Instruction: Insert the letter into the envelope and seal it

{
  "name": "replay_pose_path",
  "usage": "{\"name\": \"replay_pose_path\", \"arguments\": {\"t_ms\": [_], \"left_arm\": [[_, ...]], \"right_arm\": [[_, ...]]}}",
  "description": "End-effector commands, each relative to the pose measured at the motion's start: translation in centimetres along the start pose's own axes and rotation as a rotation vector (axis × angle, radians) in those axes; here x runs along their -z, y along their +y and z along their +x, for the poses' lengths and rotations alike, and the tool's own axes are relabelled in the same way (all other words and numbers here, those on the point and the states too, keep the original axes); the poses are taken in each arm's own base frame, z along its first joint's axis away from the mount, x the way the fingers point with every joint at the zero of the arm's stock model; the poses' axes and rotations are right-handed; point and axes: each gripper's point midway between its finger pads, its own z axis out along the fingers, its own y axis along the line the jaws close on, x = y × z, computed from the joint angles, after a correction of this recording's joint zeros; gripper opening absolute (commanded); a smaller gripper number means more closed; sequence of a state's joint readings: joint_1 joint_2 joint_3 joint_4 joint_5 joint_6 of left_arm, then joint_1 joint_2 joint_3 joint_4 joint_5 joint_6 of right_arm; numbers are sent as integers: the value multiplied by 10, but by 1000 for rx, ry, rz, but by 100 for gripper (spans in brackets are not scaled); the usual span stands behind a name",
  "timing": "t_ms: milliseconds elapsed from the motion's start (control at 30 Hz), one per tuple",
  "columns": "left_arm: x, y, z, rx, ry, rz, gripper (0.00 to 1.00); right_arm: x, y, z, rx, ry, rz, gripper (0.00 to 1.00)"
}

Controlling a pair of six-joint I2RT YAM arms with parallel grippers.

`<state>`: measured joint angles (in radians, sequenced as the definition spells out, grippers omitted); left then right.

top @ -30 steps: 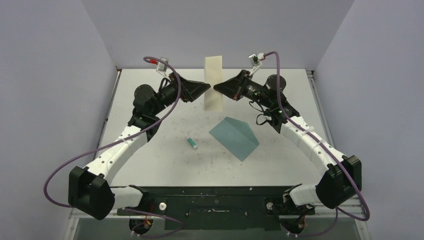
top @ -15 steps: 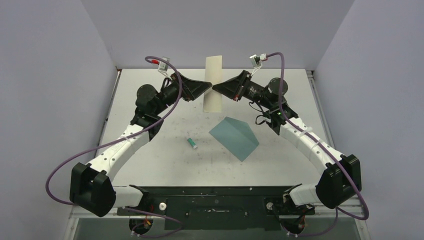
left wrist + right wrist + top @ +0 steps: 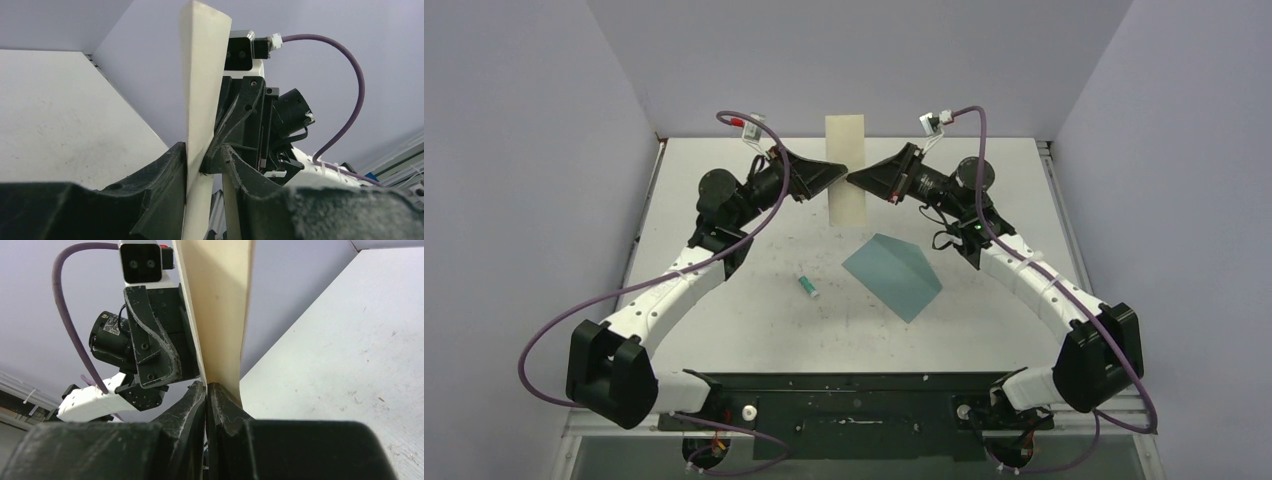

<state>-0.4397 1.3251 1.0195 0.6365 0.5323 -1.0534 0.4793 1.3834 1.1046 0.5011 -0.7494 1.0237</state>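
The letter, a pale cream-tan sheet, stands upright in the air at the back middle of the table. My right gripper is shut on its right edge, and the right wrist view shows the sheet pinched between the fingertips. My left gripper straddles the left edge. In the left wrist view one finger lies against the letter, while the other finger stands a gap away. The teal envelope lies flat on the table, below and apart from both grippers.
A small white-and-green glue tube lies on the white table left of the envelope. Lilac walls close in the back and sides. Purple cables arch over both wrists.
The left gripper's jaws have narrowed around the letter. Both grippers and the letter have hardly moved. The envelope and glue tube have not moved.
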Motion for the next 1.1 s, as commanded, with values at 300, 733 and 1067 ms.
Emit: {"name": "replay_pose_path", "arguments": {"t_ms": [300,733,1067], "left_arm": [[3,-16,-7,-99,11,40,7],[11,-21,-18,-75,-14,40,0],[12,-50,-21,7,-1,137,0]], "right_arm": [[2,8,-10,43,-26,-30,5],[20,-8,-11,139,14,135,77],[2,16,1,71,19,-58,90]]}}
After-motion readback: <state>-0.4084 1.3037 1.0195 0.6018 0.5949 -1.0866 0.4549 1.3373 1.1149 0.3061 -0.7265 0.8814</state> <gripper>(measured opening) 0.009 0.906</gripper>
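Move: The folded letter stands upright between the hands: its middle is some 2 cm to the right of the left hand's point, inside its part-open fingers, and some 2 cm to the left of the right hand, which still pinches its edge. From the left hand, the teal envelope lies about 9 cm right, level fore and aft, and the glue tube about 8 cm left and 2 cm back, both roughly 38 cm below. Left fingers shut on the letter, then the right hand opens wide, dipping 3 cm, half rising, easing right. ##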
